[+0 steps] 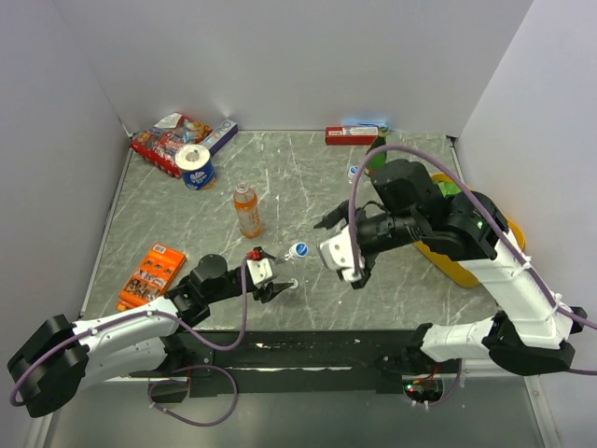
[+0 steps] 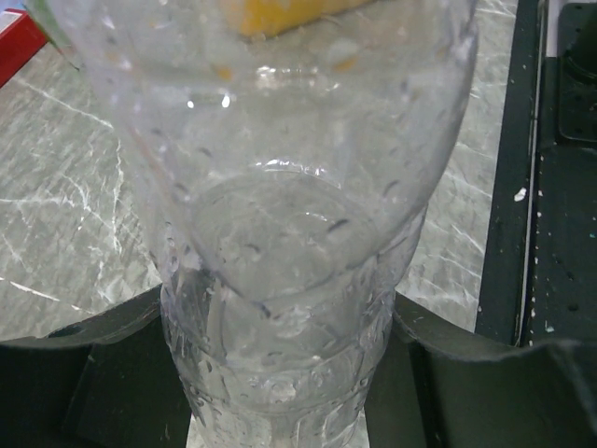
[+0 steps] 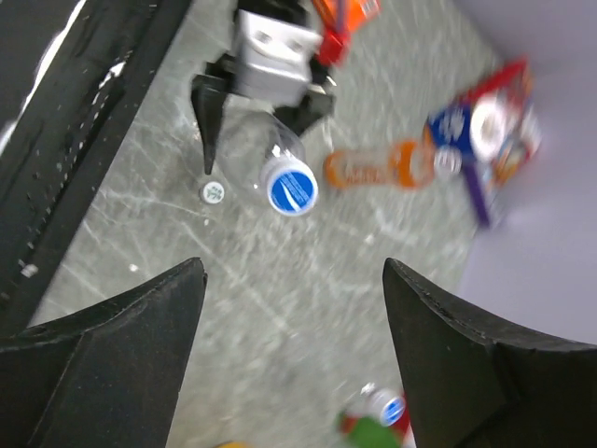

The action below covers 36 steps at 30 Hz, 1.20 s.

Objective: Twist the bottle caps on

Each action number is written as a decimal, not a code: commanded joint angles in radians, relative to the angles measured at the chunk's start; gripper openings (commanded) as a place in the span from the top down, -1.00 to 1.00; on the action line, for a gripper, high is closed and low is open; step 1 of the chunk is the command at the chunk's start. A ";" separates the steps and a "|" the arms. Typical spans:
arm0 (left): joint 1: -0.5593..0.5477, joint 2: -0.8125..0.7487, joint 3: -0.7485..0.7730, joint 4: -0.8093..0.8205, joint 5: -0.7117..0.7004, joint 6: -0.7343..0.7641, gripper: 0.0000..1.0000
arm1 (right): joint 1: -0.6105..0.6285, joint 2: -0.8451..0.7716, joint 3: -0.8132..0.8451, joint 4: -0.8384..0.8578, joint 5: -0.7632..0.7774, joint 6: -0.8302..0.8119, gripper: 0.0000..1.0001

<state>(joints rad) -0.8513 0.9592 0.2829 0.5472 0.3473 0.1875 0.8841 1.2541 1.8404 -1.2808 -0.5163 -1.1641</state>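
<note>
My left gripper [image 1: 277, 276] is shut on a clear, empty-looking plastic bottle [image 2: 298, 280], whose body fills the left wrist view between the dark fingers [image 2: 93, 383]. A blue cap [image 1: 298, 249] sits on that bottle's neck, also seen as the blue cap [image 3: 292, 189]. A small white cap [image 1: 294, 283] lies on the table beside the left fingers. My right gripper [image 3: 294, 355] is open and holds nothing, a short way right of the blue cap. The orange drink bottle [image 1: 247, 210] stands upright farther back, apart from both grippers.
A green bottle [image 1: 376, 155] with a blue cap [image 1: 354, 172] beside it stands at the back right, near a red box [image 1: 352, 135]. A tape roll [image 1: 195, 166] and snack packets [image 1: 166, 142] lie back left, an orange packet [image 1: 152, 274] front left, and a yellow object [image 1: 446, 261] under the right arm.
</note>
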 commanded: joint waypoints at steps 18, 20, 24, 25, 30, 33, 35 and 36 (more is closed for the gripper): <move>0.001 -0.005 0.088 -0.058 0.108 0.113 0.97 | 0.092 0.062 -0.096 0.014 -0.060 -0.279 -0.33; 0.001 -0.007 0.090 -0.059 0.108 0.113 0.98 | 0.093 0.065 -0.101 0.011 -0.057 -0.286 -0.28; 0.001 -0.013 0.087 -0.059 0.108 0.109 0.98 | 0.092 0.076 -0.095 0.009 -0.053 -0.293 -0.20; 0.001 -0.013 0.087 -0.058 0.108 0.110 0.98 | 0.093 0.079 -0.095 0.011 -0.047 -0.299 -0.19; 0.001 -0.014 0.084 -0.046 0.108 0.107 0.98 | 0.093 0.090 -0.099 0.006 -0.041 -0.315 -0.13; 0.001 -0.016 0.084 -0.043 0.110 0.110 0.98 | 0.093 0.091 -0.105 0.012 -0.037 -0.319 -0.12; 0.001 -0.016 0.084 -0.040 0.110 0.107 0.98 | 0.093 0.093 -0.115 0.014 -0.030 -0.325 -0.10; 0.001 -0.016 0.085 -0.038 0.111 0.106 0.98 | 0.093 0.093 -0.116 0.015 -0.028 -0.327 -0.09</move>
<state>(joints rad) -0.8513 0.9592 0.3317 0.4618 0.4259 0.2794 0.9691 1.3422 1.7313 -1.2861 -0.5461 -1.4677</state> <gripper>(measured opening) 0.613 0.553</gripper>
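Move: The left hand already holds the clear bottle; the blue cap on its neck lies about 7 cm below the right hand, 6 cm to its left and 1 cm back. From the left hand that blue cap is roughly 10 cm up, 3 cm right and 1 cm ahead. The orange bottle stands some 14 cm ahead, 17 cm left and 20 cm below the right hand; a small white cap lies on the table about 2 cm ahead, 7 cm left and 30 cm below it. The right hand, starting with a quick shift of about 1.5 cm back, sinks some 5.5 cm and goes about 3.5 cm left onto the blue cap, slowing as it nears, while the wrist swings roughly 15 degrees counter-clockwise and the open fingers narrow by about a third until they stand either side of the cap with a gap still left. The left hand keeps its grip on the clear bottle and holds it up for the right, tilting about 5 degrees and drifting barely a centimetre back and to its right. ##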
